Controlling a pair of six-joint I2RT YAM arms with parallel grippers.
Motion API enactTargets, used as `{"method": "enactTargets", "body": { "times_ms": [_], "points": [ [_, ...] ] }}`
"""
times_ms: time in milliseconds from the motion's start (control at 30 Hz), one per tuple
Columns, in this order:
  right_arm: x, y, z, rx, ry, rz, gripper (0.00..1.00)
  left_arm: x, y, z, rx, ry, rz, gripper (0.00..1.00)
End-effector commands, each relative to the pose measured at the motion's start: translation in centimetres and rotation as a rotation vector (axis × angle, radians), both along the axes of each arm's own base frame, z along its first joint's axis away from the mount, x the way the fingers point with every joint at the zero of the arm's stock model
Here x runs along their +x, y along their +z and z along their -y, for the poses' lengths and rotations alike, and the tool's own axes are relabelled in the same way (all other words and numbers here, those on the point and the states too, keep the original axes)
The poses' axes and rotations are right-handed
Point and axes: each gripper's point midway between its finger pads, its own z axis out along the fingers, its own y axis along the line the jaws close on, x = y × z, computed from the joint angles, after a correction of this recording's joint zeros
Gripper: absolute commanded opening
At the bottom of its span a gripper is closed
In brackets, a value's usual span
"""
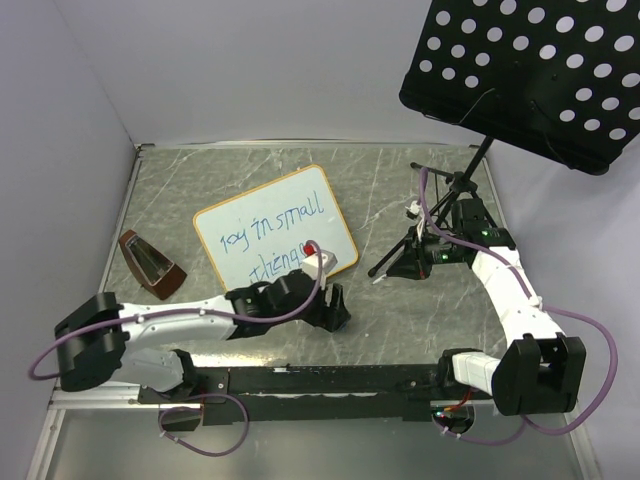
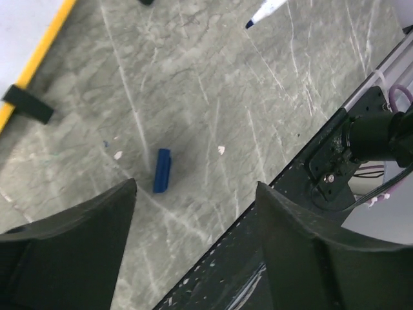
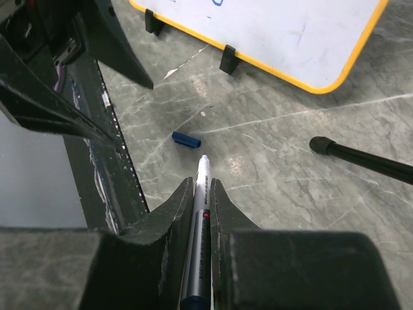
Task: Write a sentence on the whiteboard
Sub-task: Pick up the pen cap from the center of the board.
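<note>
The whiteboard (image 1: pixel 275 225) lies on the grey table with the blue sentence (image 1: pixel 272 222) "joy in small things" in two lines. Its edge with black clip feet shows in the right wrist view (image 3: pixel 290 39) and the left wrist view (image 2: pixel 39 58). My right gripper (image 3: pixel 202 184) is shut on a white-and-grey marker (image 3: pixel 201 213), uncapped, tip above the table. In the top view it (image 1: pixel 420 240) is by the stand's base. A blue cap (image 3: pixel 186 139) lies on the table ahead of the tip. My left gripper (image 2: pixel 197 187) is open and empty above the cap (image 2: pixel 162 170), below the board (image 1: pixel 335 308).
A black perforated music-stand panel (image 1: pixel 530 70) overhangs the back right, its tripod base (image 1: pixel 410 262) on the table and one leg's foot (image 3: pixel 319 144) near the marker. A brown wedge-shaped object (image 1: pixel 150 265) lies left of the board. A black rail (image 1: pixel 330 380) runs along the near edge.
</note>
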Motion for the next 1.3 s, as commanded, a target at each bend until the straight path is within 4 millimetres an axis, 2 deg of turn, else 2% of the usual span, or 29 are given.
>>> {"method": "enactTargets", "body": {
  "times_ms": [0, 67, 100, 133, 167, 200, 233, 300, 367, 400, 733, 867, 1000, 1267],
  "points": [
    [0.3, 0.8, 0.3, -0.003, -0.012, 0.034, 0.00, 0.0, 0.0, 1.0, 0.053, -0.005, -0.025, 0.74],
    [0.2, 0.9, 0.3, 0.002, -0.008, 0.028, 0.00, 0.0, -1.6, 1.1, 0.113, -0.011, -0.052, 0.70],
    [0.2, 0.9, 0.3, 0.002, -0.006, 0.029, 0.00, 0.2, -1.3, 1.6, 0.116, -0.014, -0.051, 0.68],
    [0.2, 0.9, 0.2, 0.004, -0.004, 0.028, 0.00, 0.1, -2.4, 1.8, 0.150, -0.030, -0.064, 0.64],
    [0.2, 0.9, 0.2, 0.006, -0.005, 0.027, 0.00, 0.1, -2.2, 2.1, 0.159, -0.038, -0.068, 0.61],
    [0.2, 0.9, 0.2, 0.006, -0.005, 0.026, 0.00, 0.0, -3.2, 2.1, 0.194, -0.051, -0.079, 0.56],
    [0.2, 0.9, 0.2, 0.006, -0.006, 0.025, 0.00, 0.0, -3.1, 2.5, 0.199, -0.061, -0.083, 0.53],
    [0.2, 0.8, 0.2, 0.005, -0.004, 0.021, 0.00, -0.3, -4.4, 2.2, 0.251, -0.079, -0.108, 0.50],
    [0.2, 0.9, 0.2, 0.005, -0.002, 0.022, 0.00, -0.8, -4.9, 2.4, 0.260, -0.104, -0.132, 0.47],
    [0.2, 0.8, 0.2, 0.005, -0.001, 0.021, 0.00, -1.0, -5.6, 2.4, 0.274, -0.111, -0.145, 0.40],
    [0.3, 0.9, 0.7, 0.017, -0.017, 0.011, 0.00, -1.0, -7.6, 2.9, 0.363, -0.119, -0.164, 0.37],
    [0.2, 0.9, 0.7, 0.023, -0.015, 0.005, 0.00, -0.8, -8.7, 2.5, 0.413, -0.110, -0.170, 0.36],
    [0.3, 0.9, 0.7, 0.026, -0.016, 0.004, 0.00, -0.8, -9.9, 1.6, 0.486, -0.087, -0.172, 0.30],
    [0.2, 0.7, 0.7, 0.028, -0.013, -0.005, 0.00, -1.6, -11.8, 1.7, 0.559, -0.100, -0.158, 0.33]
  ]
}}
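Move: The pen cap lies almost straight below the left gripper, about 12 cm down, 3 cm to its right and 1 cm nearer the base. The whiteboard's nearer black clip is some 8 cm ahead and 2 cm left, the stand's rubber foot about 12 cm ahead and 10 cm right, both at table height; the held pen is roughly 7 cm ahead, 13 cm right and slightly above. From the right hand the cap is about 14 cm left, 8 cm back and 17 cm below. Bring the left gripper down about 10 cm onto the pen cap, easing some 2 cm to the right and slowing over the last stretch. As it sinks, swing the fingers about 30 degrees to point more steeply down, and narrow them from wide open to about a third, leaving the cap in the gap between the tips, not yet pinched. ##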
